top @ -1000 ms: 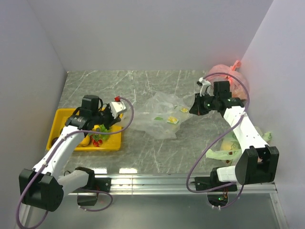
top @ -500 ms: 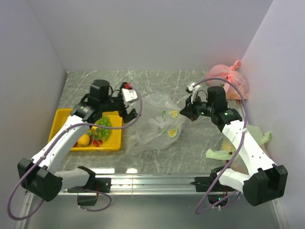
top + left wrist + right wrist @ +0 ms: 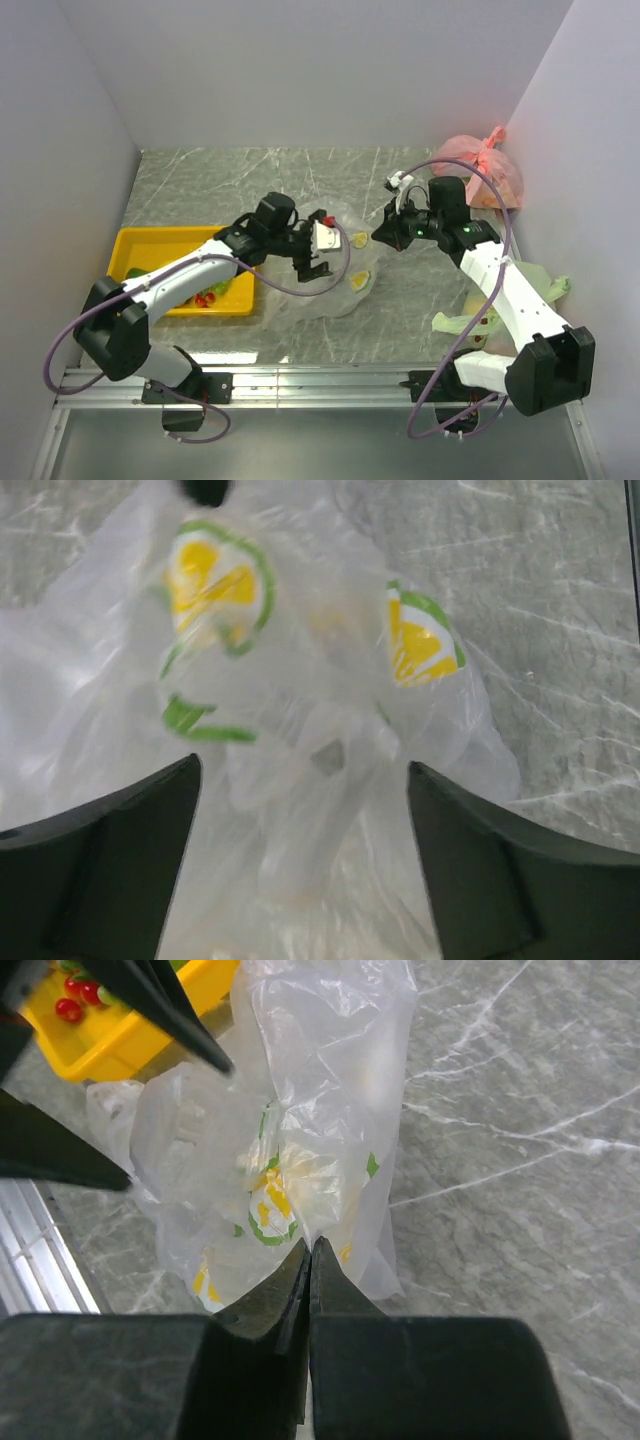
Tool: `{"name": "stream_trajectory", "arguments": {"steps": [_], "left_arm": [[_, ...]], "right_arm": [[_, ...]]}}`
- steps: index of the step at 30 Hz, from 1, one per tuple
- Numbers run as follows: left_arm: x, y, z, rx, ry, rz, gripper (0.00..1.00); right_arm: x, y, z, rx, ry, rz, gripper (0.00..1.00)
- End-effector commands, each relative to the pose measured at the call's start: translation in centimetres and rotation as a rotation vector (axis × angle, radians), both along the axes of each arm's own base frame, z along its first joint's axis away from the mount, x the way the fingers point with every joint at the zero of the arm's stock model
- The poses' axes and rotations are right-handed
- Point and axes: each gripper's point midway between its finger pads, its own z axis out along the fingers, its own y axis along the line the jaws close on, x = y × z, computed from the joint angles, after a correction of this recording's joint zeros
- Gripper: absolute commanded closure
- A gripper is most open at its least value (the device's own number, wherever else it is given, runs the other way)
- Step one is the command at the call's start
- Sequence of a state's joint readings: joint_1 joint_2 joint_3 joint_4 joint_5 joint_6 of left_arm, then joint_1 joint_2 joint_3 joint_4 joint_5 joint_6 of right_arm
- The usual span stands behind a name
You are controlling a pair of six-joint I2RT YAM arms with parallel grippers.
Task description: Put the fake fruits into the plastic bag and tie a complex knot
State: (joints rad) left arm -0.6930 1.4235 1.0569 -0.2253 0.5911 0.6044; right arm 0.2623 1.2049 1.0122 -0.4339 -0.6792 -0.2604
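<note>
The plastic bag [image 3: 335, 275], clear film with lemon-slice prints, lies crumpled in the middle of the table. My left gripper [image 3: 322, 262] hovers over it, open. In the left wrist view the bag [image 3: 300, 680] fills the gap between the two fingers of the left gripper [image 3: 303, 765]; a faint orange tint shows through the film low down, and I cannot tell what it is. My right gripper [image 3: 310, 1245] is shut on a fold of the bag [image 3: 300, 1110] and holds that edge up. Red berries [image 3: 205, 297] and green grapes [image 3: 220, 287] lie in the yellow tray [image 3: 140, 250].
A pink knotted bag [image 3: 480, 175] sits at the back right by the wall. Pale green bags [image 3: 500, 310] lie near the right arm's base. Walls close in both sides and the back. A metal rail [image 3: 320, 378] runs along the near edge.
My left arm swung from the yellow tray rightward to above the bag, and its gripper went from shut to open. My right gripper shifted slightly left, still pinching the bag.
</note>
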Motion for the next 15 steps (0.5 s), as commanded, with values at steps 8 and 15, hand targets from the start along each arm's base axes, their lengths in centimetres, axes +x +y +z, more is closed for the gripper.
{"name": "stream_trajectory", "arguments": {"steps": [8,15], "left_arm": [[3.7,-1.0,9.0,-0.18,-0.025,0.088,1.0],[4.7,-0.1,14.7,-0.39,0.191,0.379,1.0]], "right_arm": [[4.5,-1.1,-1.7,-0.116,-0.075,-0.024,1.0],[10.4,-1.8,3.9,-0.02,-0.066,-0.255,0.48]]}}
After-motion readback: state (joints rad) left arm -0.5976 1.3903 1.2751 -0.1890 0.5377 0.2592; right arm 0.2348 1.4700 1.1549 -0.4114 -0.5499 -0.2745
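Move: A raised fold of the clear plastic bag stands between and just beyond the open left fingers, about 2 cm to their right, 3 cm below and level fore and aft. The closed right fingertips, pinching the bag's rim, are some 10 cm to the left hand's right; the yellow tray is about 33 cm to its left, 2 cm back and 11 cm below. From the right hand the fold is roughly 8 cm left, 1 cm back and 3 cm below. Dip the left gripper about 3 cm, slightly right, onto the raised fold and shut the fingers to pinch it, then pull up fast, some 14 cm, drifting forward and a little left as the wrist turns counter-clockwise. Hold the rim with the right hand at first, then carry it about 7 cm forward and some 4 cm down, opening these fingers roughly halfway near the end to free the rim. ##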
